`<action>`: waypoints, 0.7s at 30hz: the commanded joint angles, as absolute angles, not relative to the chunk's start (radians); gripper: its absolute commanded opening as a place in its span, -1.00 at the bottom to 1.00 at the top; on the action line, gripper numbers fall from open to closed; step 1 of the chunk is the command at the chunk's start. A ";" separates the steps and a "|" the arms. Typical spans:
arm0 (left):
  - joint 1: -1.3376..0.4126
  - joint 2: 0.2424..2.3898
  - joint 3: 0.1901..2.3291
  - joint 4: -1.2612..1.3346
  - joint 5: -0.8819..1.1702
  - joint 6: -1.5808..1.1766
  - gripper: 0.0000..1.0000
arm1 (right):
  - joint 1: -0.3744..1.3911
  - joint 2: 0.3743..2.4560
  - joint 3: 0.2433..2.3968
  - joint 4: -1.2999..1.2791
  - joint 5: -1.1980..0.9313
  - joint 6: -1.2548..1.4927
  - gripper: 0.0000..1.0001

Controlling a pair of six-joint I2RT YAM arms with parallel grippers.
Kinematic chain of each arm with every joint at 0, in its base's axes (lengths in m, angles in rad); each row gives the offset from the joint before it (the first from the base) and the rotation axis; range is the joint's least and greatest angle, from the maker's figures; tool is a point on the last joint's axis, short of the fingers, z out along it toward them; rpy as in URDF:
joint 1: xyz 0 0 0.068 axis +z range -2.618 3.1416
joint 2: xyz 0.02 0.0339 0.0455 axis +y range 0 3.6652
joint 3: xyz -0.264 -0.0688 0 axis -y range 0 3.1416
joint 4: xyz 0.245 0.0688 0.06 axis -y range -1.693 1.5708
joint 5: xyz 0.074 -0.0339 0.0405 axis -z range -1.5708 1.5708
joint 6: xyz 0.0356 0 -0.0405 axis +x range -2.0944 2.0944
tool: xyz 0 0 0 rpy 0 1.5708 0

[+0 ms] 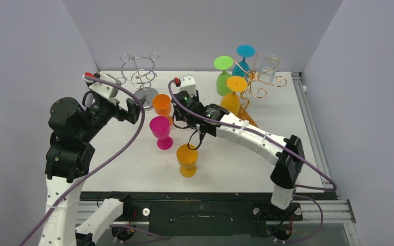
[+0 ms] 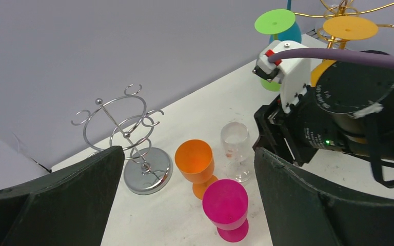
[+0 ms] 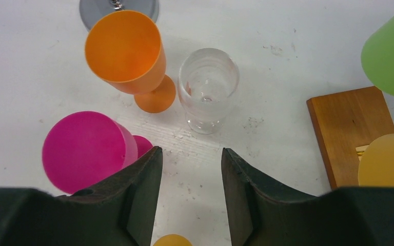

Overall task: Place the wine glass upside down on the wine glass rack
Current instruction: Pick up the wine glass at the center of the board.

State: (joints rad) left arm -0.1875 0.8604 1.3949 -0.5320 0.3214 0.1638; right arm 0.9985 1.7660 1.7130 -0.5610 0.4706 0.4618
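Observation:
Several wine glasses stand upright on the white table: a clear one (image 3: pixel 208 89), an orange one (image 3: pixel 125 51), a magenta one (image 3: pixel 82 151) and a yellow-orange one (image 1: pixel 187 156). My right gripper (image 3: pixel 191 151) hovers just short of the clear glass, its jaws partly apart with only bare table between them. To the left, my left gripper (image 2: pixel 189 154) is wide open and empty, facing the orange glass (image 2: pixel 195 161) and the magenta glass (image 2: pixel 225 202). The silver wire rack (image 1: pixel 139 74) at the back left carries nothing. The gold wire rack (image 1: pixel 259 77) at the back right holds several glasses upside down.
The gold rack stands on a wooden base (image 3: pixel 351 128), with a green glass (image 3: pixel 392 56) hanging just right of my right gripper. The silver rack's round metal base (image 2: pixel 148 177) sits close behind the orange glass. Grey walls enclose the table at the back and both sides.

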 commanded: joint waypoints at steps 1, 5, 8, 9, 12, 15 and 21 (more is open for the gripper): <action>-0.181 0.856 1.386 -0.522 0.370 0.136 0.92 | 0.961 1.819 1.808 -0.605 0.516 0.474 -0.16; -0.181 0.844 1.377 -0.519 0.410 0.144 0.92 | 0.932 1.874 1.848 -0.611 0.506 0.472 -0.14; -0.181 0.842 1.373 -0.520 0.419 0.149 0.92 | 0.913 1.904 1.862 -0.602 0.495 0.474 -0.14; -0.181 0.842 1.371 -0.520 0.420 0.149 0.92 | 0.908 1.912 1.864 -0.596 0.493 0.474 -0.14; -0.181 0.842 1.364 -0.518 0.426 0.150 0.92 | 0.894 1.930 1.869 -0.580 0.482 0.475 -0.14; -0.180 0.841 1.361 -0.516 0.434 0.149 0.93 | 0.882 1.955 1.875 -0.570 0.466 0.476 -0.15; -0.181 0.835 1.354 -0.516 0.440 0.165 0.92 | 0.869 2.008 1.897 -0.551 0.447 0.480 -0.17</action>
State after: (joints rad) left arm -0.1867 0.8471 1.3613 -0.5373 0.4198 0.1608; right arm 0.8768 1.9770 1.8473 -0.5896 0.4622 0.4675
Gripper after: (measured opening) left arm 0.962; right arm 0.419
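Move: The clear wine glass at the centre of the board stands about 9 cm ahead of the right hand and roughly 2 cm to its left, its middle some 12 cm below the fingers. About 8 cm to the left of the clear glass and 1 cm farther out is the orange glass; the magenta one stands some 8 cm left of the clear glass and 8 cm nearer. From the left hand, the clear glass lies about 15 cm ahead, 14 cm to the right and 32 cm down. The empty right hand reaches forward about 6.5 cm and sinks some 5 cm towards the clear wine glass, going quickly forward at first and then slower, with the descent taking a growing share. On the way the wrist swings about 5 to 10 degrees clockwise while the fingers keep their partly open gap, ending just above and short of the bowl, with its rim slightly to the left of the middle of the gap. ##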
